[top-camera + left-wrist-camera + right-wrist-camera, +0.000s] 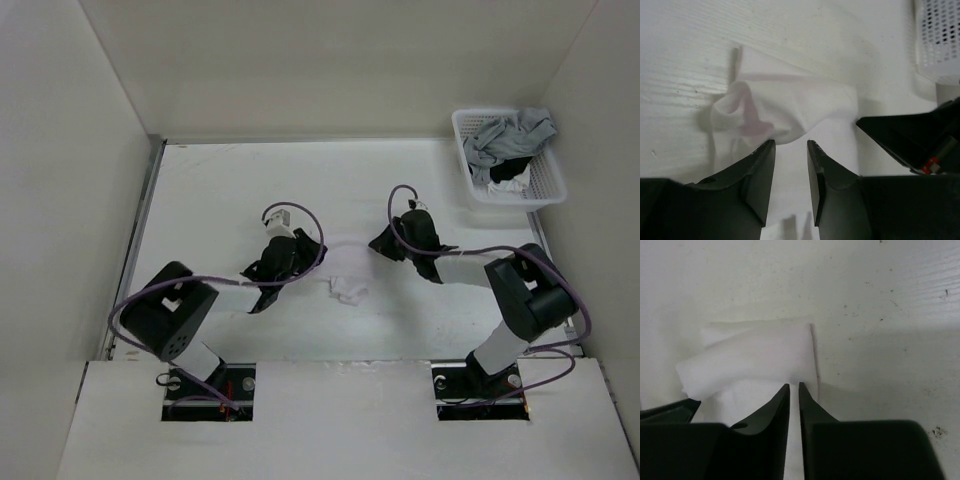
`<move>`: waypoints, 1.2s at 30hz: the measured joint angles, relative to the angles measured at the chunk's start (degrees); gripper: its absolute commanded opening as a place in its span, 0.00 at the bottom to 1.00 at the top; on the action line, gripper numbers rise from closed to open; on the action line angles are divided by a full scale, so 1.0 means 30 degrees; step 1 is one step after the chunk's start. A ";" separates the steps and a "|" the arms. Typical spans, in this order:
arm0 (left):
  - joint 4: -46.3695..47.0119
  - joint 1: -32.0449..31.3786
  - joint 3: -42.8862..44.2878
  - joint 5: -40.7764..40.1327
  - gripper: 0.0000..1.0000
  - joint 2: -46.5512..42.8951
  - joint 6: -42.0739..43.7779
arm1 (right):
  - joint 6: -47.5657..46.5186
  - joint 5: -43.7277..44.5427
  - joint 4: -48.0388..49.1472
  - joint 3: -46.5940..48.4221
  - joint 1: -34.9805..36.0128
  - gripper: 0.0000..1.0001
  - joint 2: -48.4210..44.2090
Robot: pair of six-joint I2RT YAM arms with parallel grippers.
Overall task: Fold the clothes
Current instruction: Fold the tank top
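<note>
The clothes (348,291) are a thin white garment lying partly folded on the white table between my two grippers. In the left wrist view the clothes (790,105) bunch up at their left end, just past my left gripper (791,145), whose jaws stand apart with only flat white showing between them. From above, the left gripper (300,252) sits at the garment's left end and the right gripper (384,243) at its right end. In the right wrist view my right gripper (794,386) has its tips a narrow slit apart at the edge of the folded clothes (755,355); whether cloth is pinched does not show.
A white basket (548,186) stands at the back right against the wall, holding a grey garment (510,135) and a small black garment (521,164). The basket (940,35) also shows at the left wrist view's upper right. White walls close in the table.
</note>
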 measured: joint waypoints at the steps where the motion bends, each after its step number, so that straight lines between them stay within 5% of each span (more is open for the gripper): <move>1: -0.0044 -0.0160 -0.0372 0.0007 0.34 -0.0874 0.0044 | -0.0015 0.0036 -0.0007 -0.0087 0.0000 0.27 -0.0357; 10: -0.3854 -0.0852 -0.2397 -0.0605 0.51 -1.0703 0.1668 | -0.1086 0.1268 -0.0408 -0.1967 0.0095 0.65 -0.8888; 18: -1.0783 0.0525 -0.2514 -0.1960 0.55 -1.6779 0.2943 | -0.2251 0.5180 0.0015 -0.6054 0.0095 0.73 -1.4600; 26: -1.4630 0.2798 -0.2514 -0.2120 0.55 -1.7471 0.2987 | -0.2033 0.6987 -0.0102 -0.8036 -0.0197 0.74 -1.4870; 36: -1.4418 0.2754 -0.2514 -0.1982 0.55 -1.4906 0.3155 | -0.1931 0.7184 0.0197 -0.8036 -0.0291 0.74 -1.4622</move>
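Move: The folded tank top lies flat on the table between the two hands. Its middle is about 5 cm to the right of the left hand, some 4 cm back and about 3 cm below; from the right hand it is some 10 cm to the left, 4 cm back and just under fingertip height. Its loose flap sticks out towards the bases, about 13 cm back and 9 cm right of the left hand, or 14 cm back and 7 cm left of the right. The tank top is let go and left lying as both hands pull away upward and apart. The right hand, at its right edge, opens wide, lifts about 15 cm, swings right and a little back, then sinks partway, tipped up some 25 degrees. The left, already clear above the cloth, opens further, rises back some 12 cm, then arcs left by about 13 cm and sinks again. ##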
